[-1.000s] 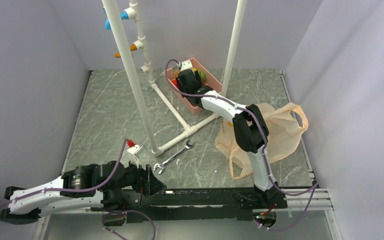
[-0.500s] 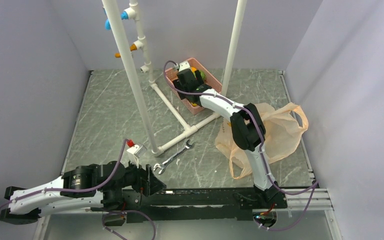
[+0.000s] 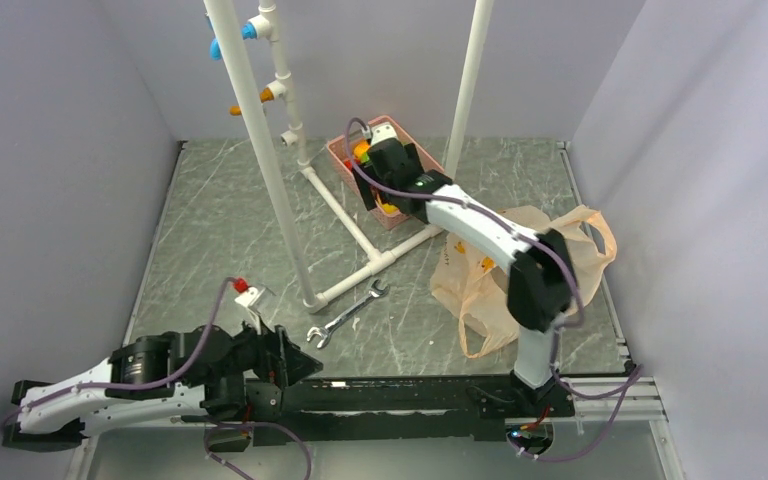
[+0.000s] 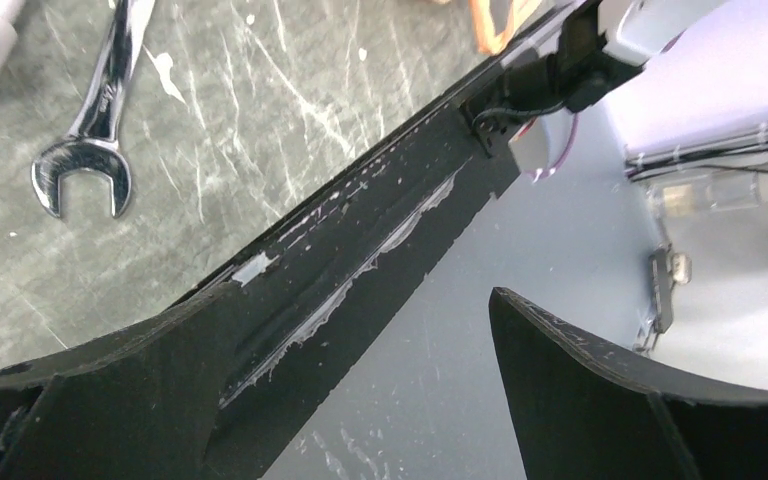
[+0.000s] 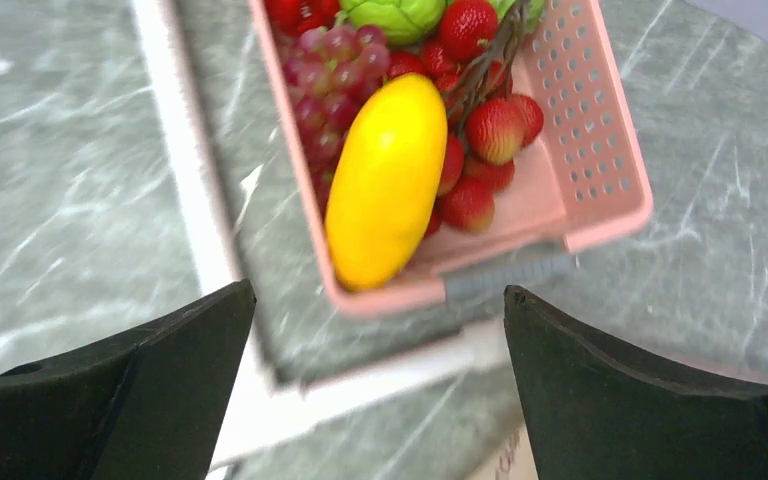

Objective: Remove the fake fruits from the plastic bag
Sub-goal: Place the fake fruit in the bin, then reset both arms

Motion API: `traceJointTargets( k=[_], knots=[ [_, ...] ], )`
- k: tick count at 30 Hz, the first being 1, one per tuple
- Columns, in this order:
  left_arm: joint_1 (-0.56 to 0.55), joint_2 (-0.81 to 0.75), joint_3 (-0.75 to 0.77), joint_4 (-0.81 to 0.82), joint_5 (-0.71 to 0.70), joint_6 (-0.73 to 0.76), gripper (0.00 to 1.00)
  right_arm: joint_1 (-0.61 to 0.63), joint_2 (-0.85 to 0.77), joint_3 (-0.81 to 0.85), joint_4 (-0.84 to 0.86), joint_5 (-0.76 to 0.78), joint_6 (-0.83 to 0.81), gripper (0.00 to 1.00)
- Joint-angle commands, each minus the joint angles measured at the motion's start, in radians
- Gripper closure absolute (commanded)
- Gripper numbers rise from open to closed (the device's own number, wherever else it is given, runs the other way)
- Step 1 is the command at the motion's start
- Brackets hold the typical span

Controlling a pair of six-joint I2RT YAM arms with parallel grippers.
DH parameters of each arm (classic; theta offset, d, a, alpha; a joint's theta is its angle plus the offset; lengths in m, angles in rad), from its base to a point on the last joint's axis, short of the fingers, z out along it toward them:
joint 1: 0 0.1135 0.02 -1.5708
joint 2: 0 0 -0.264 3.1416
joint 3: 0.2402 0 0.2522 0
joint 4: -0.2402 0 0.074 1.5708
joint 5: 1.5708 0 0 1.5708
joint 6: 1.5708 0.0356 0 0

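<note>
The yellow mango (image 5: 385, 180) and a bunch of red-purple grapes (image 5: 320, 70) lie in the pink basket (image 5: 610, 130) with strawberries and a green fruit. In the top view the mango (image 3: 390, 209) shows under my right arm. My right gripper (image 5: 377, 290) is open and empty, hovering over the basket's near end (image 3: 380, 190). The peach plastic bag (image 3: 560, 265) lies crumpled on the table to the right, apart from both grippers. My left gripper (image 4: 358, 295) is open and empty over the front rail (image 3: 295, 365).
A white pipe frame (image 3: 260, 150) stands upright at centre-left, and its floor pipe (image 5: 200, 190) runs beside the basket. A steel wrench (image 3: 345, 315) lies near the front edge and also shows in the left wrist view (image 4: 90, 120).
My right arm's elbow has swung right over the bag and the gripper has risen a little over the basket. My left arm has drawn back slightly to the left.
</note>
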Motion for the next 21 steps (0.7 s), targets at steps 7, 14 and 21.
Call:
traceJointTargets(
  k=[7, 14, 21],
  knots=[
    [-0.005, -0.267, 0.084, 0.018, -0.228, 0.092, 0.01, 0.051, -0.743, -0.436, -0.102, -0.126, 0.204, 0.01],
    [-0.003, -0.145, 0.274, 0.126, -0.342, 0.292, 0.01, 0.048, -1.128, -0.466, -0.328, -0.009, 0.209, 0.01],
    [-0.003, 0.228, 0.468, 0.306, -0.313, 0.529, 0.01, 0.049, -1.348, -0.415, -0.437, 0.133, 0.24, 0.0]
  ],
)
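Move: The plastic bag lies about 20 cm back and 29 cm to the right of the open, empty right hand, its middle some 10 cm lower. The yellow fruit is about 7 cm ahead, 1 cm left and 8 below, in the bin, whose middle is 11 cm ahead, 1 left and 11 below. The post's foot stands 4 cm back, 11 right and 13 below. From the left hand the bag is about 21 cm ahead, 44 right and 10 below. Touching nothing and already clear of the yellow fruit, the right hand pulls quickly back and up from the bin, then also swings right on the near side of the post, some 25 cm back in all, to high over the bag, rolling left side up and tipping its open fingers upward. The left hand, open and empty, rises about 19 cm, drifting left and forward as its fingers lift. ##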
